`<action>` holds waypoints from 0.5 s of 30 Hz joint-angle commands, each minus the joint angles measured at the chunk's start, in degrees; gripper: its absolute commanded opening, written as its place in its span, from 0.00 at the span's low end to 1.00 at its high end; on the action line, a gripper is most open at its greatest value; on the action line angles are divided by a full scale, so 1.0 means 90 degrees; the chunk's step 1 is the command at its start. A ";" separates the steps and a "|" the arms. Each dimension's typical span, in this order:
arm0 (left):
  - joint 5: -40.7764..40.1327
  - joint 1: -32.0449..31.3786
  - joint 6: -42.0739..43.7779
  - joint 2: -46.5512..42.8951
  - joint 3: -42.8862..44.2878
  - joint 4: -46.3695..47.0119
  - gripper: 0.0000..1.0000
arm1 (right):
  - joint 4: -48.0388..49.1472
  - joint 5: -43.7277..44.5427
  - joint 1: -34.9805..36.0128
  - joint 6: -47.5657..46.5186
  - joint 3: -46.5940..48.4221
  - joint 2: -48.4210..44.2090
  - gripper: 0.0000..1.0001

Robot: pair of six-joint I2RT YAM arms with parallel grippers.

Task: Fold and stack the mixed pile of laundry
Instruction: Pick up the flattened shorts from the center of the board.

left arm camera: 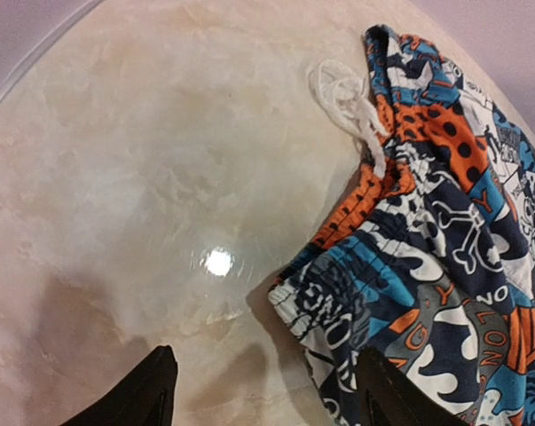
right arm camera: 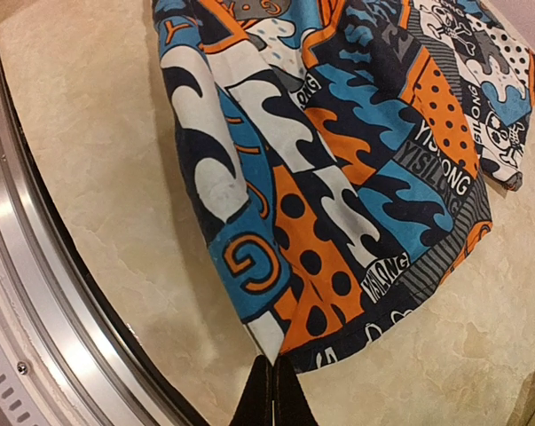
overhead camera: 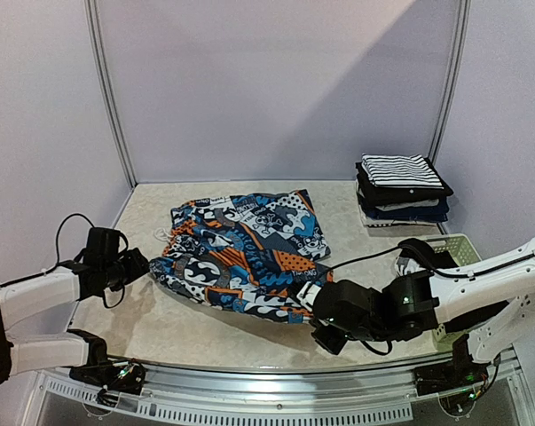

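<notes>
The printed orange, blue, white and black shorts [overhead camera: 245,253] lie spread on the table, out of the mixed laundry pile. My right gripper [right arm camera: 274,366] is shut on the near hem corner of the shorts [right arm camera: 338,160], lifting it slightly near the front rim; in the top view this gripper [overhead camera: 310,302] is at the shorts' near right corner. My left gripper [left arm camera: 267,359] is open at the waistband end [left arm camera: 338,311]. Its right finger [left arm camera: 382,390] is over the cloth, its left finger [left arm camera: 147,386] over bare table. From above, the left gripper [overhead camera: 145,264] sits at the shorts' left edge.
A stack of folded garments [overhead camera: 400,200], a white black-striped one [overhead camera: 396,169] on top, stands at the back right. A lattice basket [overhead camera: 458,248] sits at the right edge behind my right arm. A white drawstring [left arm camera: 342,93] trails from the waistband. The metal rim [right arm camera: 36,293] runs close by.
</notes>
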 commanded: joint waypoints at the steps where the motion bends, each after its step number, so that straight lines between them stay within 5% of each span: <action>1: 0.0243 -0.0120 -0.0155 0.0068 -0.0287 0.0232 0.68 | -0.0191 0.0227 -0.0126 0.0077 -0.0256 -0.0439 0.00; 8: 0.0730 -0.0271 -0.0152 0.0859 -0.0289 0.1330 0.42 | -0.0321 0.0366 -0.0187 0.0225 -0.0485 -0.0851 0.00; 15: 0.1314 -0.0511 0.0133 0.1649 -0.0264 0.1993 0.40 | -0.0608 0.0628 -0.0343 0.0406 -0.0565 -0.1128 0.00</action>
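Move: Low ahead of the open left fingers lies the near-left corner of the shorts, about 3 cm ahead, 3 cm to the right and 5 cm below; the white drawstring loop is some 10 cm ahead and 6 cm right of that hand, also on the board. The right hand already pinches the near-right corner; from it the left corner is roughly 34 cm left, 15 cm ahead and 9 cm lower, and the basket's middle some 28 cm right, 9 cm ahead and 5 cm lower. Dipping back about a centimetre first, the left hand then sweeps some 4 cm right and 4 cm down onto the near-left corner, turning slightly clockwise while its fingers partly close around the bunched edge. The right hand keeps its pinch and draws the other corner about 3.5 cm right, away from the left one, rising and edging forward a little. ##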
